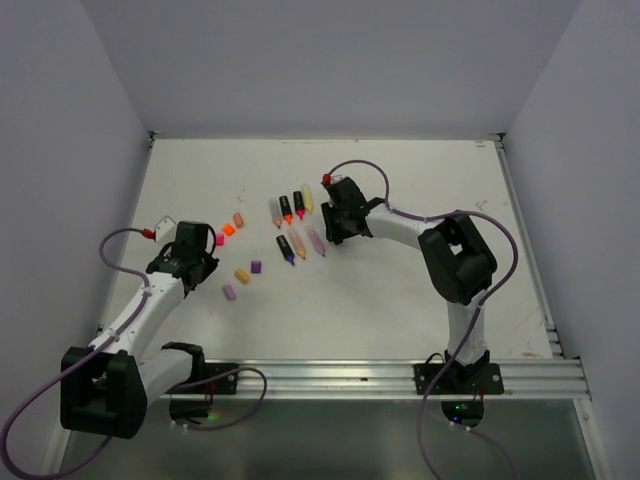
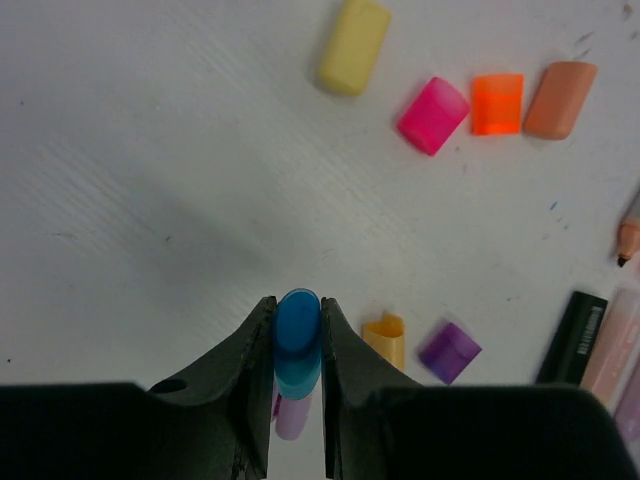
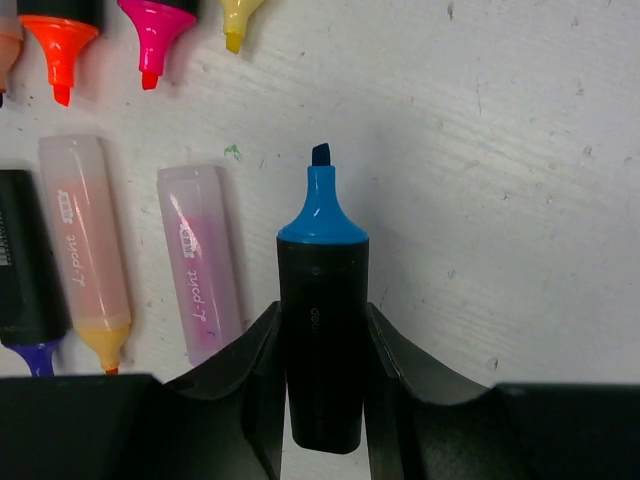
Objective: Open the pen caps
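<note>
My left gripper (image 2: pixel 297 305) is shut on a blue pen cap (image 2: pixel 297 345), held just above the table. Loose caps lie around it: yellow (image 2: pixel 353 45), pink (image 2: pixel 433 115), orange (image 2: pixel 497 103), peach (image 2: pixel 560 99), amber (image 2: pixel 385 338), purple (image 2: pixel 449 351), and a lilac one (image 2: pixel 292 415) under the jaws. My right gripper (image 3: pixel 322 320) is shut on a black highlighter (image 3: pixel 322 265) whose bare blue tip points away from the wrist. In the top view the left gripper (image 1: pixel 193 250) is at the left and the right gripper (image 1: pixel 335 225) is near the table's middle.
Uncapped highlighters lie beside the right gripper: orange-tipped (image 3: pixel 58 40), pink-tipped (image 3: pixel 155 30), yellow-tipped (image 3: pixel 238 20), a peach body (image 3: pixel 85 240), a clear pink body (image 3: pixel 200 260) and a black one with a purple tip (image 3: pixel 25 270). Walls enclose the white table (image 1: pixel 420 190).
</note>
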`<state>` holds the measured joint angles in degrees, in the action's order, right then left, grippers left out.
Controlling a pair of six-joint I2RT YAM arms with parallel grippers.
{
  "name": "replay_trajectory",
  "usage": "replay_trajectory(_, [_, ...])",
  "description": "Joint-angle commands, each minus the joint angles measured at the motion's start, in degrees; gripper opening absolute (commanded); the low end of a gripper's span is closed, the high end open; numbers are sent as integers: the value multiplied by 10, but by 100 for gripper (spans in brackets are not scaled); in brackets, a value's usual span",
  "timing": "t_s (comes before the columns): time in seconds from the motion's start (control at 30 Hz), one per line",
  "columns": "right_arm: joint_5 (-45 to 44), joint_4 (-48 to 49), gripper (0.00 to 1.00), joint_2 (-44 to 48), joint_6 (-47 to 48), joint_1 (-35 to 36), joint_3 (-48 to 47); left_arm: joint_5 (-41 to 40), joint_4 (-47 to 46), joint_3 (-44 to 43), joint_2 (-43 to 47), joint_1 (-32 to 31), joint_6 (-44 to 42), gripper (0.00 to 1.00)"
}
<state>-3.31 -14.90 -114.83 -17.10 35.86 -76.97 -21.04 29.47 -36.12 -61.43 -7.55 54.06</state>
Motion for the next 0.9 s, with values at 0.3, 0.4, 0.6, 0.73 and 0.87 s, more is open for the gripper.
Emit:
replay_trajectory(0.3, [23,20,17,-19,-5,1,-14,35,-11,100,40,1,45,8])
replay_trajectory(0.4, [31,21,28,-22,-8,1,-15,41,-17,111,37,1,45,14])
replay_trajectory(0.6, [31,21,44,-18,-11,0,-16,56,-42,127,38,1,41,38])
replay_trajectory(0.73, [43,17,53,-16,-14,0,-25,55,-47,120,26,1,36,51])
replay_trajectory(0.87, [38,9,57,-4,-19,-3,-34,52,-42,107,27,1,32,64])
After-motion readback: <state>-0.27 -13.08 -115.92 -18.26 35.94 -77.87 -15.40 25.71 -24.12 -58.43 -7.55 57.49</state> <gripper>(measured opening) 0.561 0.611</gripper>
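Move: The left hand holds the blue cap; its free spot on the table lies about 5 cm back, 1 cm right and 6 cm below. The lilac cap lies some 4 cm back and 4 cm right, the yellow-orange cap level and 6 cm right, both about 7 cm lower. The right hand holds the blue pen roughly 2 cm above its spot; the lilac pen lies about 4 cm to its left and 1 cm ahead, the peach pen 8 cm left and 1 cm ahead. The left hand carries the blue cap back and down together, about 5.5 cm each way, to the table beside the lilac cap, then opens its fingers and lets go, easing about 1 cm forward. Meanwhile the right hand stays low over its spot beside the lilac pen, then opens and frees the uncapped blue pen, drifting some 1.5 cm left as the fingers spread. ##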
